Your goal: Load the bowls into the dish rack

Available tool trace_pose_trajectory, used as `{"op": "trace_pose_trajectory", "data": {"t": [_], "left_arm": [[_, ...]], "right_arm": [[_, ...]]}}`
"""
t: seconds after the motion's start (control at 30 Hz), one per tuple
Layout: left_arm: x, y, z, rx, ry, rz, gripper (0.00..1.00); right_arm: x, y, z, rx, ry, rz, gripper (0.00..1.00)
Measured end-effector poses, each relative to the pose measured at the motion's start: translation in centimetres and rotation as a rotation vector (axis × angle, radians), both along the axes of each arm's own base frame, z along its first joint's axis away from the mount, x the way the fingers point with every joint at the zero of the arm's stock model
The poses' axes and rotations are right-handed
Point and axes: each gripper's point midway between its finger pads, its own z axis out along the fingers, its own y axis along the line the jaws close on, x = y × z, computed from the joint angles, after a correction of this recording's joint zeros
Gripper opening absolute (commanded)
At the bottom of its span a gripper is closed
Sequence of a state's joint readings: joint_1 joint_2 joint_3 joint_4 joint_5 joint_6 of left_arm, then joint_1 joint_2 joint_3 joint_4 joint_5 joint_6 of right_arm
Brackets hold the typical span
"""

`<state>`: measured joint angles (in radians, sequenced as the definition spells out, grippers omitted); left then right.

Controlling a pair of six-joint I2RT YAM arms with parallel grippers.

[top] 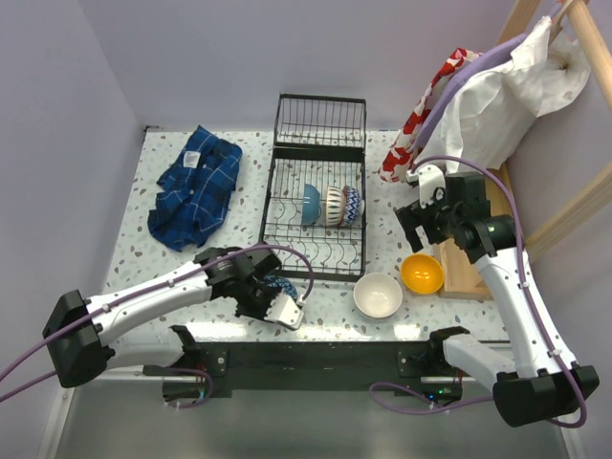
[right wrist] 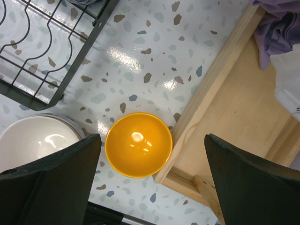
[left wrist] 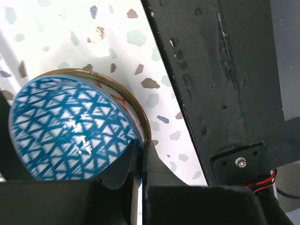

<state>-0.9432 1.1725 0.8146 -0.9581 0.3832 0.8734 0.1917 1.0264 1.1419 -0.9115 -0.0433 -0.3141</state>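
Observation:
A blue bowl [left wrist: 70,131] with a white triangle pattern lies tilted on a brown-rimmed bowl near the table's front edge. My left gripper [left wrist: 140,152] is shut on its blue rim; from above, the gripper [top: 273,293] covers most of this bowl [top: 280,283]. The black wire dish rack [top: 287,206] holds three bowls on edge: a blue one [top: 311,204], a striped one [top: 334,205] and a blue patterned one [top: 352,203]. An orange bowl [right wrist: 138,144] and a white bowl [right wrist: 37,140] sit upright on the table. My right gripper [right wrist: 152,140] hangs open above the orange bowl.
A wooden tray [right wrist: 234,117] touches the orange bowl on its right. A corner of the rack [right wrist: 47,51] lies just behind the white bowl. A blue plaid cloth [top: 196,186] lies left of the rack. Bags [top: 478,105] hang at the back right.

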Motion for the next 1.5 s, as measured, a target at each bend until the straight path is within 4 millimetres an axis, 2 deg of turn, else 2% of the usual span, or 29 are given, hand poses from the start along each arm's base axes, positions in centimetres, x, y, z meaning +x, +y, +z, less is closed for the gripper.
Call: {"op": "trace_pose_trajectory", "data": {"t": [0.2,0.4,0.5,0.57,0.77,0.93,1.07,1.17,1.27,1.5], "left_arm": [[0.3,-0.4,2.2,-0.012,-0.001,0.033,0.0],[1.1,-3.2,8.2,-0.144,-0.02,0.055,0.0],[1.9,-4.0,10.1,-0.2,-0.029,0.086,0.0],[3.6,-3.8,10.6,-0.218,-0.027,0.158,0.0],[12.3,-2.8,10.1,-0.232,-0.015,0.48,0.0],[19.9,-3.8,11.5,-0.391,0.029,0.726,0.0],[23.8,-4.6,13.2,-0.559,0.114,0.87,0.0],[25.6,-5.3,13.9,-0.677,0.214,0.936,0.0],[26.8,-5.2,13.5,-0.776,0.319,0.991,0.0],[29.0,-3.2,9.0,-0.929,0.674,1.168,0.0]], "right_arm": [[0.0,0.0,0.0,0.0,0.001,0.0,0.96],[0.2,0.0,-0.4,-0.004,0.018,0.0,0.96],[0.4,0.1,-1.1,-0.009,0.044,0.0,0.96],[0.7,0.1,-1.3,-0.011,0.056,0.0,0.96],[2.0,0.3,-0.5,-0.013,0.05,-0.002,0.96],[2.5,0.3,0.0,-0.017,0.04,-0.006,0.96],[2.5,0.0,0.0,-0.028,0.039,-0.016,0.96],[2.5,0.0,0.0,-0.03,0.038,-0.018,0.96],[2.4,-0.2,0.0,-0.037,0.035,-0.02,0.96],[2.4,-0.8,-0.1,-0.055,0.032,-0.034,0.96]]}}
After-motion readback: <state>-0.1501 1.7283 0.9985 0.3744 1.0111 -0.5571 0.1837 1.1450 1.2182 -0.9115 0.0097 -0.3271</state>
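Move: The left hand already pinches the back-left rim of the upper, blue-patterned bowl. Its place in the rack, just left of the teal bowl, is about 26 cm ahead and 8 cm to the right, roughly level with the hand. From this hand, the teal bowl stands some 26 cm ahead and 13 cm right; the green bowl underneath is centred 4 cm ahead, 4 cm right. From the right hand, that rack place lies about 5 cm ahead, 25 cm left and 14 cm below. Straight up first, about 10 cm with a small shift to the right, the left hand lifts the pinched blue-patterned bowl off the green one, then sweeps forward nearly 30 cm to the rack, still rising a little before sinking some 5 cm beside the teal bowl. On the way the wrist swings round roughly 90 degrees until the fingers point right, almost level, keeping their pinch; the empty right hand edges forward slightly. ##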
